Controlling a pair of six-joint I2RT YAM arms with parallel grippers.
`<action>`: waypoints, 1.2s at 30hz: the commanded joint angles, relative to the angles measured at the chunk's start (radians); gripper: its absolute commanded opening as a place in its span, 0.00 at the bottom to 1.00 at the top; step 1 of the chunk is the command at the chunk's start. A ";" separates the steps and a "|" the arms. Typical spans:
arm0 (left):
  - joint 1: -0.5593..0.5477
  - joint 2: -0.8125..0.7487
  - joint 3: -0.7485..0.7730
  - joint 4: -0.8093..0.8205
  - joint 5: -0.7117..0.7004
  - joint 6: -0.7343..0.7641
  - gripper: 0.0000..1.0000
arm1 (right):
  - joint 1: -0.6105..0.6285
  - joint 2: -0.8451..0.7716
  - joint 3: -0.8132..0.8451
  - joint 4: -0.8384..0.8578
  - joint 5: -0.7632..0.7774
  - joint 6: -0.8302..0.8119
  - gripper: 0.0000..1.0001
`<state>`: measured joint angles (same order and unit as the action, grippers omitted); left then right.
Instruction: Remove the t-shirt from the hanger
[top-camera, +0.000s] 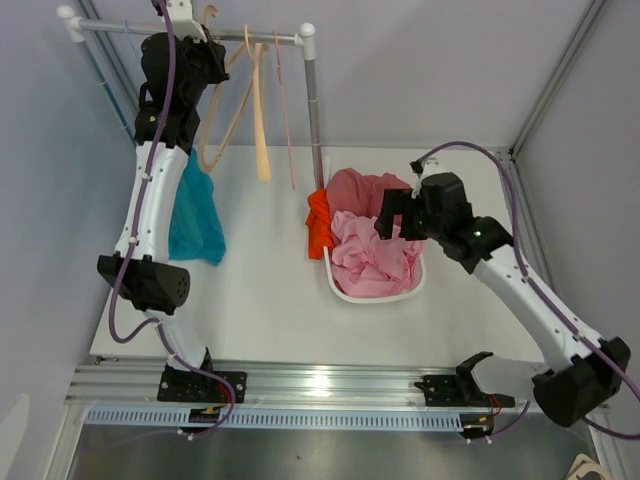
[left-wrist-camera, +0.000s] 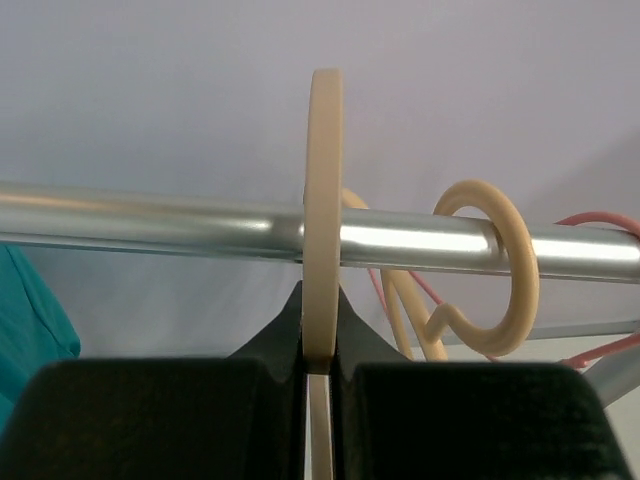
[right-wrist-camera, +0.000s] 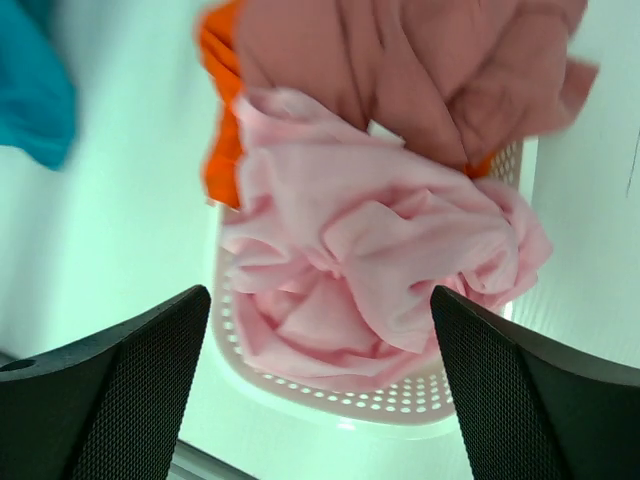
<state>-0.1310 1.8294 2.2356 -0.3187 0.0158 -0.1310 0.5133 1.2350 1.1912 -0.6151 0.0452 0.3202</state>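
The teal t-shirt (top-camera: 196, 218) hangs below the rack rail (top-camera: 120, 28) at the far left, its top hidden behind my left arm. A corner of it shows in the left wrist view (left-wrist-camera: 30, 315). My left gripper (top-camera: 192, 52) is up at the rail, shut (left-wrist-camera: 320, 325) on the hook of a beige hanger (left-wrist-camera: 322, 190) that loops over the rail (left-wrist-camera: 150, 225). My right gripper (top-camera: 397, 214) is open and empty (right-wrist-camera: 320, 345), hovering over the white basket (right-wrist-camera: 330, 408).
Two more beige hangers (top-camera: 258, 110) and a thin pink one (top-camera: 287, 120) hang on the rail to the right; one hook (left-wrist-camera: 505, 270) is close to my left gripper. The basket (top-camera: 345, 293) holds pink clothes (top-camera: 375, 255), with an orange cloth (top-camera: 319, 225) over its left edge. A rack post (top-camera: 313, 100) stands behind it.
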 joint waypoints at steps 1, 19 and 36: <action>0.001 0.019 0.047 0.020 0.042 -0.009 0.01 | 0.005 -0.089 0.059 -0.008 -0.074 -0.032 0.96; -0.012 -0.275 -0.248 0.070 -0.173 0.056 0.80 | 0.005 -0.083 0.059 0.064 -0.142 -0.027 0.97; 0.174 -0.277 -0.260 -0.032 -0.300 -0.013 0.82 | 0.007 -0.017 0.102 0.071 -0.211 -0.046 0.97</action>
<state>-0.0307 1.4605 1.9278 -0.2584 -0.3531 -0.0803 0.5159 1.2228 1.2469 -0.5446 -0.1482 0.2935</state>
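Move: The rail spot for the empty wooden hanger already pinched in the left hand lies about 3 cm ahead and 4 cm above it. A second wooden hanger hooks on some 5 cm to the right, a pink hanger about 11 cm right, and the blue hanger with the teal t-shirt about 17 cm left, all at the rail's distance and height. From the right hand, open above the basket, the rail spot is about 25 cm ahead, 31 cm left and 28 cm higher. The bare wooden hanger, its hook already over the rail, is lowered about 3.5 cm by the left hand, and the fingers open wide and let go. That hand then backs off some 14 cm, rising and sweeping left while turning about 25 degrees counter-clockwise to face the blue hanger. The right hand, still open, lifts from the basket, then sinks slightly as it drifts left. ##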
